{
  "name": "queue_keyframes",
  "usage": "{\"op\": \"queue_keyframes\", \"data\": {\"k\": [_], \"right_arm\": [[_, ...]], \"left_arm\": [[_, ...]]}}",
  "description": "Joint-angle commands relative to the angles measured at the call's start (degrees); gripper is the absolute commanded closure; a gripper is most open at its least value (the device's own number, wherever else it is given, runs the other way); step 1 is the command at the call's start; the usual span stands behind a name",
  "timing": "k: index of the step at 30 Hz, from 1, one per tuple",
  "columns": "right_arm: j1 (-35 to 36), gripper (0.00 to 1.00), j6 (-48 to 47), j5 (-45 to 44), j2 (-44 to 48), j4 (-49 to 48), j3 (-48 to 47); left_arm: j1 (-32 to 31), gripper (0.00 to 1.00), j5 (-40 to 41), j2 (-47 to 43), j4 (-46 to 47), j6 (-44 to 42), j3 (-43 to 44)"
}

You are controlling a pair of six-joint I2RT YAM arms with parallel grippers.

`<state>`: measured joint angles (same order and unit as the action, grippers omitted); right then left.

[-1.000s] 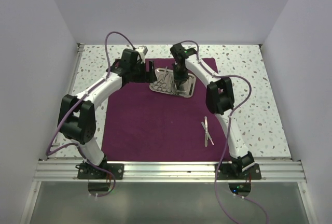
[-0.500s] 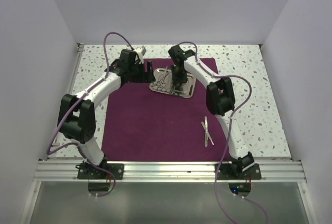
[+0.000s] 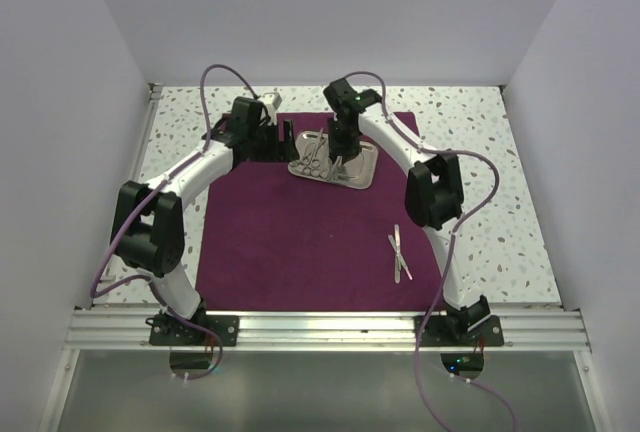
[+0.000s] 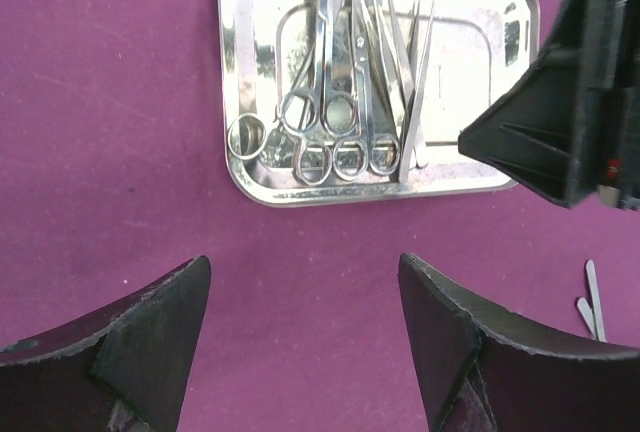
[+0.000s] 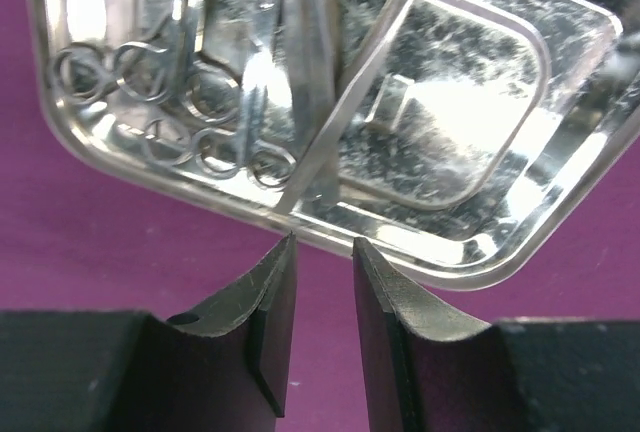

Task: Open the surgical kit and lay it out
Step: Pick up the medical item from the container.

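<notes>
The surgical kit lies spread out on its dark purple cloth (image 3: 300, 222). At the cloth's far edge sits a shiny steel tray (image 3: 364, 169) with ring-handled scissors and forceps (image 4: 320, 137) and thin tweezers (image 5: 318, 122) in it. Two slim metal instruments lie crossed on the cloth at the right. My left gripper (image 4: 305, 322) is open over bare cloth just left of the tray (image 4: 470, 42). My right gripper (image 5: 323, 247) hangs at the tray's rim (image 5: 420, 252), jaws a narrow gap apart with nothing between them.
Speckled white tabletop (image 3: 480, 172) surrounds the cloth, with white walls on three sides. The right arm's black wrist (image 4: 570, 102) looms over the tray's right end in the left wrist view. An aluminium rail (image 3: 320, 330) runs along the near edge.
The right wrist has shifted a little to the left over the tray and its jaws have parted slightly. The left arm has stayed put.
</notes>
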<state>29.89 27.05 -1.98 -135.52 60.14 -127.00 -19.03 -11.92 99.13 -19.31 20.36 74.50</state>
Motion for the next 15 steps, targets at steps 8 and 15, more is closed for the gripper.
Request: {"op": "queue_keyframes", "data": {"k": [8, 15], "right_arm": [[5.1, 0.6, 2.6, 2.2, -3.1, 4.5, -6.9], [5.6, 0.41, 3.1, -1.2, -4.3, 5.6, -7.6]], "left_arm": [[0.6, 0.21, -1.8, -3.4, 2.0, 0.2, -3.0], [0.6, 0.21, -1.6, -5.6, 2.5, -0.1, -5.6]]}}
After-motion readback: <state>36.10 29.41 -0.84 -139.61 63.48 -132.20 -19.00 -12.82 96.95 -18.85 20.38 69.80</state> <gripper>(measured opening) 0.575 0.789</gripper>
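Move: The ringed scissor handles at the tray's near left end lie about 6 cm left of the right hand, only 1 cm or so ahead and some 6 cm below it. The tweezers lie 3 cm ahead of the right hand and 1 cm to its right, with the tray's middle 3 cm ahead and 2 cm left, both as far below. From the left hand the handles are roughly 4 cm ahead, 7 cm right and 12 cm down. The scissor handles are what the right hand shifts towards: from above the tweezers' near end it slides about 5 cm left and 3 cm back, ending just short of the tray's near rim and sinking slightly at the last, while its part-open fingers spread wider, touching nothing. The left hand, still open and empty, draws back and down a couple of centimetres. ##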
